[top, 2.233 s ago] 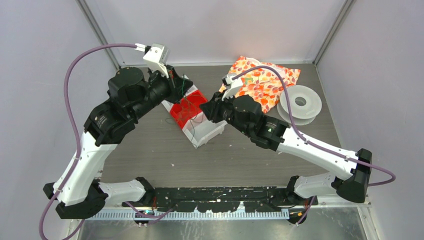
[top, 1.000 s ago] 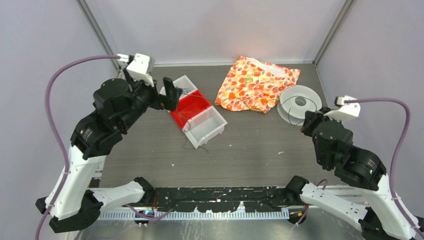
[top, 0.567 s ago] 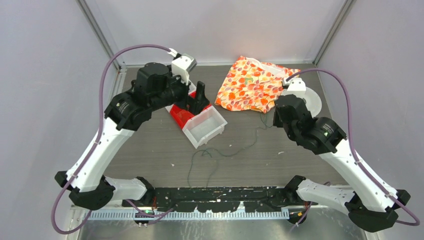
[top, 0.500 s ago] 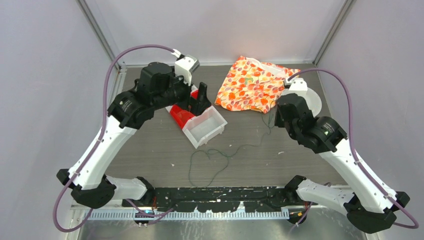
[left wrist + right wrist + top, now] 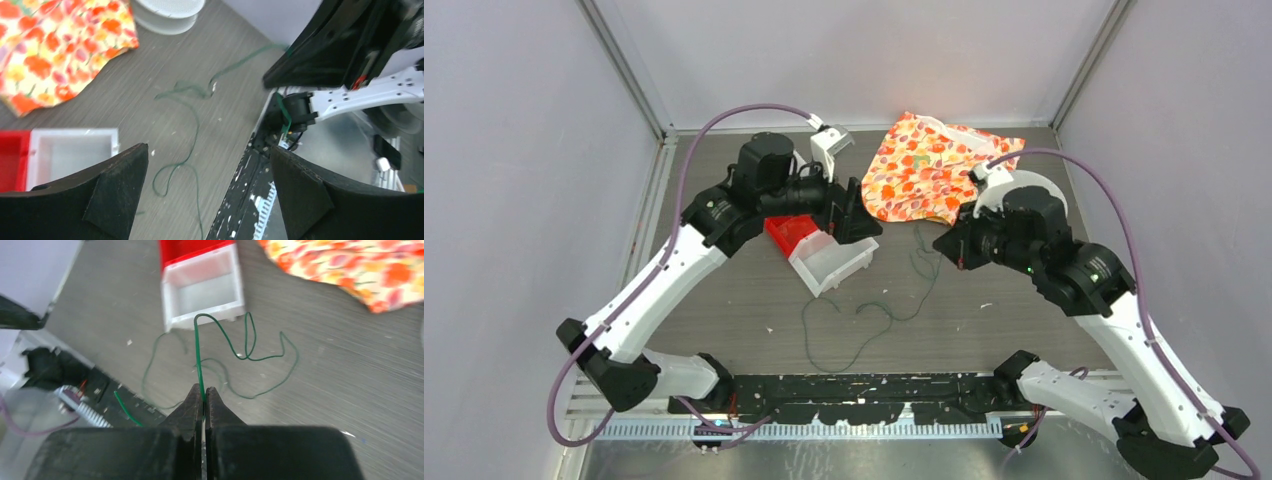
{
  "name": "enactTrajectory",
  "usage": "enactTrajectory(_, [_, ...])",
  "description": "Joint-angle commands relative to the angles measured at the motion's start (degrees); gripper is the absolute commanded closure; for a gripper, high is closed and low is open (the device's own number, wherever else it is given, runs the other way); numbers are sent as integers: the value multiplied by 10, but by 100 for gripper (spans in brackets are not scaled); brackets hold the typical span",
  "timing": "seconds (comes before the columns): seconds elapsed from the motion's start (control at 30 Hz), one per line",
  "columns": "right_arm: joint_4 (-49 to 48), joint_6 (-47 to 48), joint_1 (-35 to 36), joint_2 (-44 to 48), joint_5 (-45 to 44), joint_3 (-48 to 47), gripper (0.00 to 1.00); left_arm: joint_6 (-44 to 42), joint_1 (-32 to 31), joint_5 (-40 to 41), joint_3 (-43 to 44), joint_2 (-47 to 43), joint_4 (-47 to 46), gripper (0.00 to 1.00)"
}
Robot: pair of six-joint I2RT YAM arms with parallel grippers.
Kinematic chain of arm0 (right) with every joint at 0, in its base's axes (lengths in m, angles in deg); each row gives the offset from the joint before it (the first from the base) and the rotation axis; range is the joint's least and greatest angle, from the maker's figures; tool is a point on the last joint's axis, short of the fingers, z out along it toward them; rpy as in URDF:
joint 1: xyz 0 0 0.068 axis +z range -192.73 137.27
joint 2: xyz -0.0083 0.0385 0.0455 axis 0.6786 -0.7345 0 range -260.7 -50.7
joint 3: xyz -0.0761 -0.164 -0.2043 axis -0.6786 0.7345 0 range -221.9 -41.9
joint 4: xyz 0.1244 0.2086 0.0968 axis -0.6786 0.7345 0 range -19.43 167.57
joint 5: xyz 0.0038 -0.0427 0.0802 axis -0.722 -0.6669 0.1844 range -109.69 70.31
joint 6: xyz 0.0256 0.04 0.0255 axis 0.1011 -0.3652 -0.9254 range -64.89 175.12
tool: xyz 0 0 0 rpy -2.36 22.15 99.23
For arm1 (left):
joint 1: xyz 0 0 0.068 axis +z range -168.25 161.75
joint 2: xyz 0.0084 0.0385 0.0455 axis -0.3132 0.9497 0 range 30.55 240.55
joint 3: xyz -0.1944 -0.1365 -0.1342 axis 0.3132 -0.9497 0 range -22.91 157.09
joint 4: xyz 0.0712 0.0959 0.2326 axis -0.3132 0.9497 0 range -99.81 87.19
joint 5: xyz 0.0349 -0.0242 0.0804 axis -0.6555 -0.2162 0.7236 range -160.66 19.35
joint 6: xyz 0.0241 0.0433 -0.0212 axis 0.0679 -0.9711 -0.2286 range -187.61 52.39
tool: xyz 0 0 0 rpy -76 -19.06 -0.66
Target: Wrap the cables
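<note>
The cable (image 5: 887,318) is a thin dark-green wire lying in loose loops on the grey table, in front of the bins. My right gripper (image 5: 944,247) hovers right of the white bin and is shut on one end of the wire. In the right wrist view the wire (image 5: 200,350) rises from between the shut fingertips (image 5: 204,392), and a short green tail sticks out to the left. My left gripper (image 5: 856,215) hangs open over the bins with nothing in it. Its wrist view shows the wire (image 5: 192,130) on the table beyond its wide-apart fingers (image 5: 115,195).
A red bin (image 5: 789,228) and a white bin (image 5: 836,262) sit left of centre. A floral cloth (image 5: 924,165) lies at the back. A white spool (image 5: 165,10) stands at the back right, mostly behind my right arm. The black rail (image 5: 874,385) runs along the near edge.
My left arm has swung right, from behind the bins to over them. My right arm has moved left toward the middle, dragging the wire's end; its loops have shifted on the table.
</note>
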Motion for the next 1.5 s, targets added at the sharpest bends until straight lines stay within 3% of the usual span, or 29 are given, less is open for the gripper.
enactTrajectory(0.0, [-30,30,0,-40,184,-29,100,26,1,-115,29,34,-109,9])
enactTrajectory(0.43, [-3,45,-1,-75,249,-77,100,-8,-6,-222,19,95,-182,11])
enactTrajectory(0.57, [0,42,0,-77,249,-80,99,-24,-6,-249,15,105,-183,16])
enactTrajectory(0.67, [-2,34,-1,-76,246,-76,99,-17,-6,-285,10,106,-199,22])
enactTrajectory(0.83, [-11,30,0,-68,239,-65,99,-10,-6,-310,11,109,-193,45])
enactTrajectory(1.0, [-14,30,0,-73,245,-63,99,0,-6,-305,6,118,-187,37])
enactTrajectory(1.07, [-10,32,0,-77,247,-66,99,5,-7,-309,6,122,-187,44])
enactTrajectory(1.2, [-6,42,0,-81,244,-68,99,12,-8,-327,8,130,-192,69])
enactTrajectory(1.3, [-8,44,0,-82,228,-65,99,-3,-8,-313,12,133,-173,98])
enactTrajectory(1.33, [-6,44,0,-85,215,-65,99,-4,-8,-301,13,131,-170,99])
enactTrajectory(1.37, [-1,42,-1,-89,197,-67,90,-2,-8,-285,13,130,-167,99])
enactTrajectory(1.43, [15,37,0,-97,158,-77,41,7,-8,-224,15,127,-158,100])
enactTrajectory(1.47, [25,34,-1,-98,129,-84,24,13,-8,-187,17,126,-150,100])
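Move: The green cable, pinched in the right fingertips, is about 15 cm to the left hand's right, 3 cm back and some 4 cm lower; the right hand takes it towards the open left fingers, 15 cm to its left, 3 cm ahead and 4 cm higher. From the left hand, the white box sits 5 cm back and 6 cm left, and the flowered bag 12 cm ahead and 15 cm right, both some 25 cm below. Both hands come together in the air: the right, still pinching the green cable, carries it about 6 cm left and some 3 cm back while turning about 20 degrees counter-clockwise and then holds there, as the open left hand reaches about 7 cm right, easing back a little and turning clockwise. Once the hands have met, the left fingers close on the cable just beyond the right fingertips, and only then do the right fingers start to open, to about half way. ##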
